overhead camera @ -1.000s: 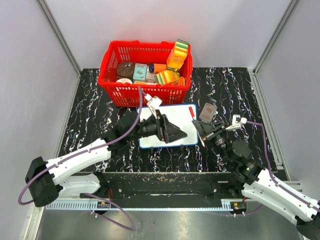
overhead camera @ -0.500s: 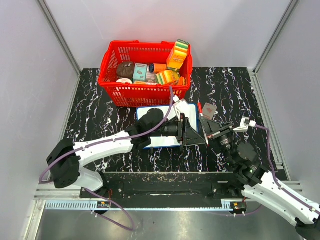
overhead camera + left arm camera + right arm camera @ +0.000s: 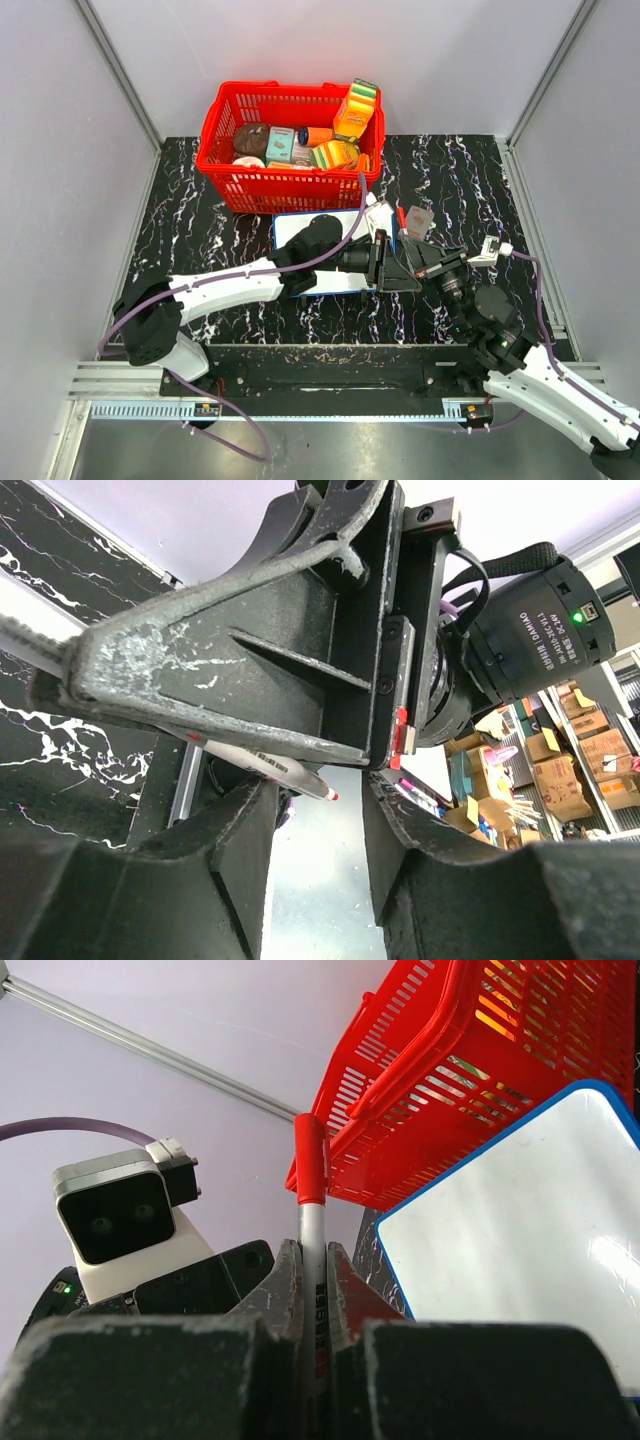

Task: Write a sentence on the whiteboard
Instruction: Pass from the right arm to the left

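The whiteboard [image 3: 340, 283], white with a blue frame, lies flat in front of the basket, largely covered by my left arm. The right wrist view shows its blank corner [image 3: 520, 1220]. No sentence shows on the parts in view. My right gripper [image 3: 408, 250] [image 3: 313, 1250] is shut on a silver marker [image 3: 312, 1210], red cap [image 3: 401, 216] pointing up. My left gripper [image 3: 388, 262] [image 3: 316, 802] reaches across the board to just under the right one. Its jaws stand apart, and the marker's lower end [image 3: 290, 778] pokes in beside the left finger [image 3: 240, 820].
A red plastic basket [image 3: 290, 180] [image 3: 450, 1060] full of packets and sponges stands right behind the board. A small grey-pink card [image 3: 418, 220] lies beside the marker's cap. Grey walls close in the black marbled table on three sides.
My left arm swung right across the board up to the right gripper, and its jaws narrowed. The right gripper shifted slightly right with the marker still held.
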{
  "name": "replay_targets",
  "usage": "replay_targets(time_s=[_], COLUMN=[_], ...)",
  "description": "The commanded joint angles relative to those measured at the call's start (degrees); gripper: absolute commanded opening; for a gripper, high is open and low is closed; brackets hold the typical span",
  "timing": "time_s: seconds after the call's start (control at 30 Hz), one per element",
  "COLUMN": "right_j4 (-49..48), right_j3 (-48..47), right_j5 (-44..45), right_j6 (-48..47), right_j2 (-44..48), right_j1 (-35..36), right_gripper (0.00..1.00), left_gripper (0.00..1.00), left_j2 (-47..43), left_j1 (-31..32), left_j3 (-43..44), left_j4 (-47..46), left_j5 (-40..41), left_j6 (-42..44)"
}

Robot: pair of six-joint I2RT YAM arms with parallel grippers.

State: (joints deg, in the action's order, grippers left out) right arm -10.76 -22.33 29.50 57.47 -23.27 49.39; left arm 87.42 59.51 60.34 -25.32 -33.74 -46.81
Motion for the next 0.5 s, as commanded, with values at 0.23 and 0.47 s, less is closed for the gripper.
replay_targets(time_s=[0.23,0.47], right_j4=[0.92,1.18], right_j3=[-1.58,-1.67], right_j5=[1.36,-1.28], right_j6=[-0.78,-4.38], right_j2=[1.38,2.87], right_j1=[0.18,0.18], right_gripper=[0.0,0.05], left_gripper=[0.0,0.0], left_j2=[1.18,-1.63], left_j1=[0.17,0.0], left_j3=[4.18,2.95], left_j4=[-1.49,3.69], left_j5=[-2.74,-0.55], left_j6=[0.75,4.61])
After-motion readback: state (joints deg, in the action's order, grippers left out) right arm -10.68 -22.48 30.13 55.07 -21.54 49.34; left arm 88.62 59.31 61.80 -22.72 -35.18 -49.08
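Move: About 6 cm ahead of the left hand, roughly level in height and 1 cm to its left, lies the middle of the marker; its tail reaches back between the open left fingers. From that hand the whiteboard lies some 14 cm left, 9 cm ahead and 16 cm below, the small card about 16 cm ahead, 3 cm right and as far below. The right hand holds the marker, whose middle is about 4 cm ahead of it, 2 cm left and 1 cm up. Closing from nearly half open to almost shut, the left fingers pinch the marker's tail end while that hand stays practically in place, sinking only about half a centimetre. The right fingers keep their hold farther along the barrel, cap pointing forward, as that hand shifts less than 1 cm to its right and up. ##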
